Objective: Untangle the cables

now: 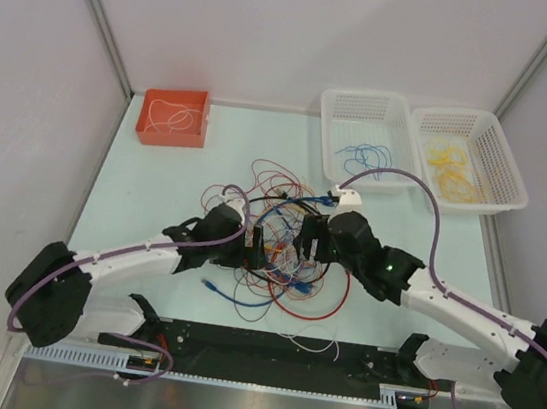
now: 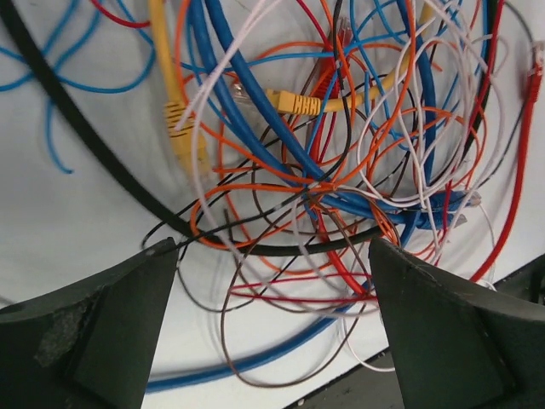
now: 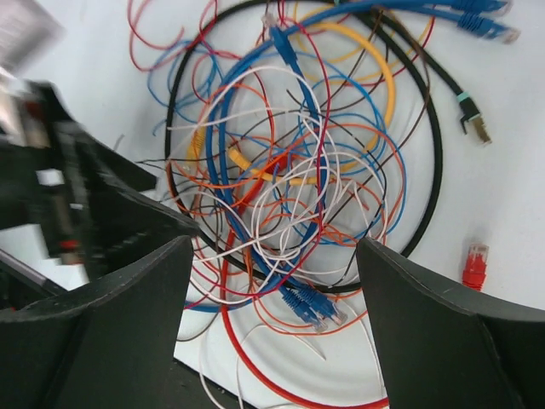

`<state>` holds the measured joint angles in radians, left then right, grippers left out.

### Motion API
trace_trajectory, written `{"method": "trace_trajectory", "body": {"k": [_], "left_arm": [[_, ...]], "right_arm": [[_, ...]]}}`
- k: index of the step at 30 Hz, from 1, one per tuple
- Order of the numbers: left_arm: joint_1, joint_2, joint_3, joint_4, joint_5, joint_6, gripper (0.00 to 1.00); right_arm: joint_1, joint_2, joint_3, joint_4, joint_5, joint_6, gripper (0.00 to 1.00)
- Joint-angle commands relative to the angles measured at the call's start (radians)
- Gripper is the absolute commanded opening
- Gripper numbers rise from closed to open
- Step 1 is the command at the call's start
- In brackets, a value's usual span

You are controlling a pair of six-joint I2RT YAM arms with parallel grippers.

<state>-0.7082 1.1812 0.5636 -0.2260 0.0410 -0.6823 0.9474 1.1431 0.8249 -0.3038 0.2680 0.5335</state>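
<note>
The cables [image 1: 282,251] lie in one tangled heap at the middle of the table, thin red, blue, orange, white, yellow and black wires looped over each other. My left gripper [image 1: 251,244] hangs over the heap's left side, my right gripper [image 1: 311,238] over its right side. In the left wrist view the left gripper [image 2: 274,247] stands open above orange, red and blue strands, with a yellow plug [image 2: 298,103] farther off. The right gripper [image 3: 274,247] is open too, above a pair of blue plugs [image 3: 313,305]. Neither holds a wire.
An orange box [image 1: 172,133] with a white cable sits at the back left. Two white baskets stand at the back right, one [image 1: 338,110] holding blue cables, the other [image 1: 509,165] yellow ones. A red plug [image 3: 475,264] lies apart. A black strip [image 1: 264,350] runs along the near edge.
</note>
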Motion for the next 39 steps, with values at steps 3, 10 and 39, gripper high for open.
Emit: {"method": "trace_trajectory", "body": {"k": [3,10,39], "left_arm": [[-0.066,0.161,0.068,0.134,-0.076,-0.063,0.97],[-0.076,0.323,0.174,0.071,-0.259,-0.082,0.74],[0.122,-0.229,0.286,-0.335,-0.397,0.201,0.00]], "right_arm": [[0.008,-0.103,-0.001,-0.060,0.073,0.037,0.82],[0.013,-0.163,-0.023,-0.089,0.096,0.045,0.82],[-0.005,-0.092,-0.064,0.080,0.036,-0.024,0.82]]}}
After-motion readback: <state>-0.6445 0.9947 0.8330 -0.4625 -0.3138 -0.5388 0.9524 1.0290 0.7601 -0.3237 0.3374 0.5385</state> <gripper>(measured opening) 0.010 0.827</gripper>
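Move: About 6 cm ahead of the left hand, 2 cm to its right and 3 cm lower lies the bunch of white, orange and brown strands it goes for. From that hand the pair of blue plugs is some 8 cm right, 4 cm back; the lone blue plug is roughly 10 cm left, 8 cm back, both about 5 cm below. The open right hand has the strands around 6 cm to its left, 2 cm ahead and 13 cm below. Dipping about 3 cm and reaching some 6 cm forward into the tangle, the left hand shuts its wide-open fingers on white, orange and brown strands, then pulls them up about 15 cm and off to the left, the fingers tipping up some 20 degrees. The right hand, empty and open, eases about 4 cm to its right, then starts back. ##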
